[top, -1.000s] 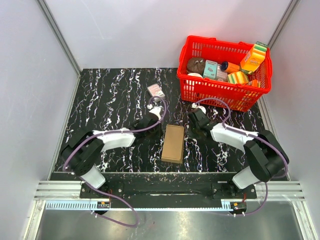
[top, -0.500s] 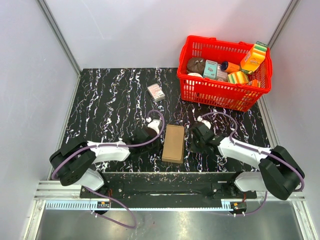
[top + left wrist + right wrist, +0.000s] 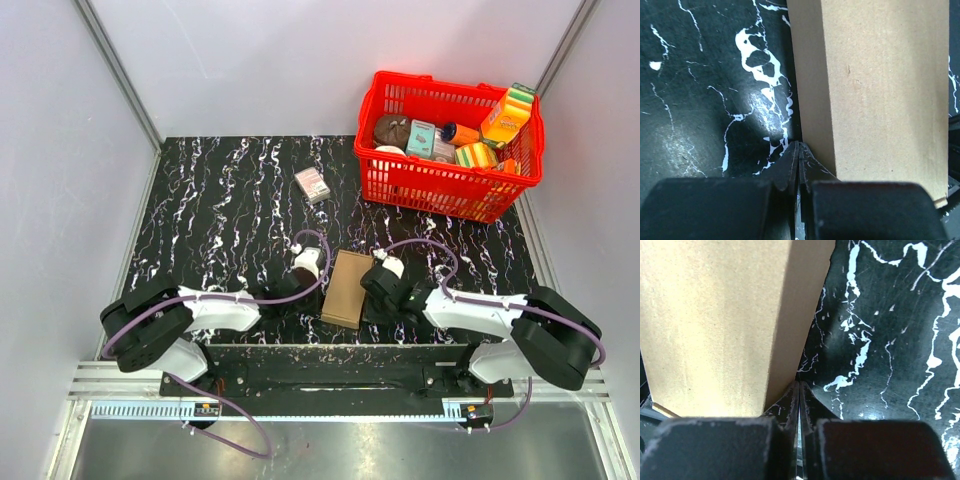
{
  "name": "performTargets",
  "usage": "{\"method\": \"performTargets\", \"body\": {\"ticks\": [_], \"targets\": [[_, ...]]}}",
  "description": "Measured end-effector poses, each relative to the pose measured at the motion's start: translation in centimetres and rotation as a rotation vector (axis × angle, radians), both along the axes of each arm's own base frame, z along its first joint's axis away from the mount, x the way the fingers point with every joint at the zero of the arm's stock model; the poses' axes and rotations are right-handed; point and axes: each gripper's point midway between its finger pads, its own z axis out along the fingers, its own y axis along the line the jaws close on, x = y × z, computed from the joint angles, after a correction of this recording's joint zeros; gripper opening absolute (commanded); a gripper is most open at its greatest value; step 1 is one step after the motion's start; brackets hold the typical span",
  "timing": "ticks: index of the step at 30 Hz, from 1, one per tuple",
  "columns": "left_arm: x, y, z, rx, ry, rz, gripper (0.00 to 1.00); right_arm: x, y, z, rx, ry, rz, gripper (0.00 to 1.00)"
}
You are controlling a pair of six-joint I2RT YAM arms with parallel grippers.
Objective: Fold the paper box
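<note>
The paper box (image 3: 346, 288) is a slim closed brown carton lying flat on the black marbled table, between the two arms. My left gripper (image 3: 307, 272) is shut and empty, its tips (image 3: 799, 146) at the foot of the box's left side wall (image 3: 812, 95). My right gripper (image 3: 377, 281) is shut and empty too, its tips (image 3: 799, 385) down against the base of the right side wall (image 3: 795, 320). The brown top face (image 3: 710, 315) fills much of both wrist views.
A red basket (image 3: 400, 180) of printed grocery packs stands at the back right. A small white-and-pink carton (image 3: 312, 184) lies on the table (image 3: 220, 210) behind the box. The table's front edge is close below the box.
Both arms have drawn back toward the near edge and closed in on the box from either side. The box has shifted slightly and tilted a little.
</note>
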Motion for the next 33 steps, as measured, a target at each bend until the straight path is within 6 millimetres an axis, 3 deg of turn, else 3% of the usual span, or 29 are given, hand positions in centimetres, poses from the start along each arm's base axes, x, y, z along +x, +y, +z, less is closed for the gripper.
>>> {"method": "performTargets", "body": {"ticks": [11,15,16,18,20,24,26,28,31,33], "targets": [[0.3,0.2,-0.1,0.042,-0.062,0.048,0.00,0.2,0.5,-0.2,-0.024,0.001,-0.020,0.05],[0.2,0.1,-0.1,0.040,-0.066,0.063,0.02,0.4,0.3,0.1,-0.028,-0.013,-0.035,0.14],[0.1,0.1,-0.1,0.039,-0.066,0.065,0.04,0.3,0.1,0.1,-0.034,-0.014,-0.038,0.22],[-0.2,0.0,0.0,0.035,-0.059,0.069,0.19,0.1,-0.5,0.2,-0.052,-0.020,-0.047,0.30],[-0.6,0.4,0.1,0.047,-0.049,0.071,0.24,-0.1,-1.1,0.4,-0.065,-0.020,-0.053,0.38],[-1.0,2.1,2.3,0.056,-0.068,0.108,0.59,-0.3,-3.0,1.7,-0.107,-0.050,-0.084,0.56],[-0.6,3.2,4.5,0.032,-0.103,0.146,0.67,-0.1,-4.1,2.9,-0.119,-0.079,-0.111,0.67],[-0.2,4.3,7.0,-0.015,-0.149,0.188,0.77,0.1,-5.0,4.5,-0.119,-0.115,-0.141,0.71],[0.0,5.8,10.2,-0.091,-0.209,0.237,0.82,0.5,-6.3,6.7,-0.112,-0.174,-0.187,0.75],[-0.2,6.8,11.2,-0.130,-0.233,0.251,0.83,0.6,-7.2,7.7,-0.107,-0.203,-0.218,0.76]]}}
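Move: The closed paper box lies between the two shut grippers, near table level. From the left hand its middle is about 3 cm ahead and 5 cm to the right, about 1 cm higher; from the right hand it is roughly 5 cm ahead and 4 cm to the left, about 1 cm higher. The small white carton stands some 25 cm ahead of the left hand and 1 cm to its left, level in height. For about the first half second both hands hold nearly still, shut fingertips against the box's opposite long sides near the end closest to the robot, the right easing half a centimetre left against its wall. Then both let off and open wide as they draw apart and climb clear of the box, the left going some 11 cm up and 7 cm left, the right about 8 cm up and 7 cm right, each tipping its fingers up by roughly 15 degrees. ##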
